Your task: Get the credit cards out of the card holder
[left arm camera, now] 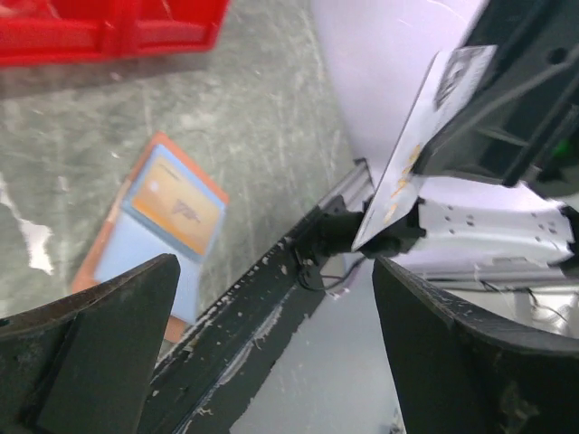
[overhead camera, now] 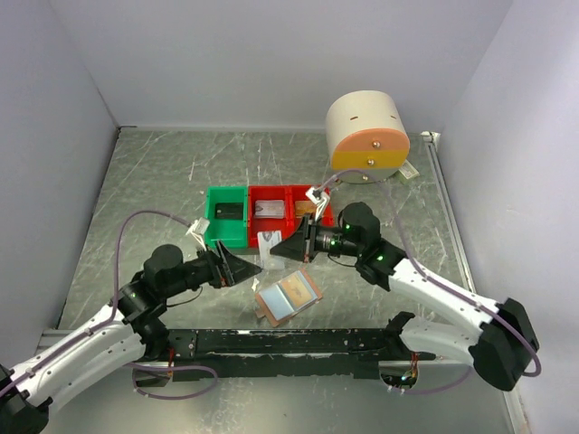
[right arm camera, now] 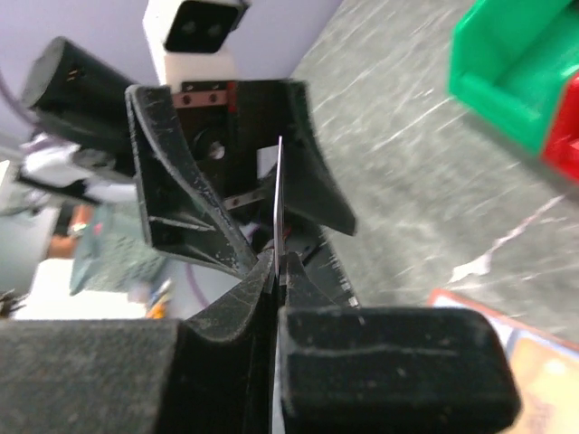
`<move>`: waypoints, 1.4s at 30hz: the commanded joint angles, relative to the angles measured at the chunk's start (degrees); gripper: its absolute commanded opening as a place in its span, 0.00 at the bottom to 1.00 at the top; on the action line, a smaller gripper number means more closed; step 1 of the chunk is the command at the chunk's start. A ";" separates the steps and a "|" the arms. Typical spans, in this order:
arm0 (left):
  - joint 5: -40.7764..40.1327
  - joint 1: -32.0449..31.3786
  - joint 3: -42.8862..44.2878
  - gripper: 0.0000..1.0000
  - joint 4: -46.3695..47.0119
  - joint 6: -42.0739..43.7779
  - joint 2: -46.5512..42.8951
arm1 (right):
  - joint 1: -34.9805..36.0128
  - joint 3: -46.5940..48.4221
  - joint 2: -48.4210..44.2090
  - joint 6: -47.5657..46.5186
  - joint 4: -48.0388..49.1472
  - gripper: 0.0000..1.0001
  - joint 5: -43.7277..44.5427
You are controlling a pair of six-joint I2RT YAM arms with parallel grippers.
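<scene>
The card holder (overhead camera: 288,295) lies open on the table, tan outside and pale blue inside, with a gold-brown credit card (left arm camera: 176,203) in its pocket (left arm camera: 136,253). My right gripper (overhead camera: 279,246) is shut on a silver-grey credit card (overhead camera: 268,240) and holds it in the air above the table. In the right wrist view that card (right arm camera: 278,194) is edge-on, pinched at the gripper's tips (right arm camera: 279,269). My left gripper (overhead camera: 248,269) faces it, open, its fingers (left arm camera: 90,353) spread and empty. The held card (left arm camera: 412,154) sits just beyond them.
A green bin (overhead camera: 226,228) and two red bins (overhead camera: 271,224) stand in a row behind the grippers, each with a card lying inside. A big cream cylinder (overhead camera: 366,136) with an orange band stands at the back right. The black base rail (overhead camera: 289,342) runs along the near edge.
</scene>
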 commanded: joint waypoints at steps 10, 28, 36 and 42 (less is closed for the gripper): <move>-11.57 14.34 23.63 1.00 -38.51 20.26 18.33 | 5.87 12.79 -6.56 -22.98 -31.46 0.00 34.72; -5.86 44.05 27.81 1.00 -35.37 36.06 11.50 | 23.42 27.33 14.14 -50.50 -35.37 0.00 62.98; -7.10 44.08 25.40 1.00 -33.01 36.75 10.00 | 18.24 34.77 27.40 -60.21 -34.08 0.00 58.95; -8.61 44.03 25.17 1.00 -33.51 36.35 8.03 | 13.39 38.40 33.61 -68.99 -32.77 0.00 55.37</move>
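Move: From the right hand, which already pinches a card, the red box's middle compartment lies about 15 cm ahead, 2 cm to the left and 18 cm below. The right compartment is some 11 cm to the right of it, the green box 12 cm to the left of it. The open card holder lies some 10 cm back and 4 cm right of the right hand. From the empty left hand the middle compartment is about 17 cm ahead, 4 cm right and 14 cm below. Still pinching the card, the right hand first swings slightly forward and to its right, rising a little, then carries it forward and down towards the middle red compartment, about 13 cm forward in all, its fingers tipping down and swinging forward. The left hand, already open, draws away left and forward some 20 cm, dipping before it rises, and swings its fingers more forward. ##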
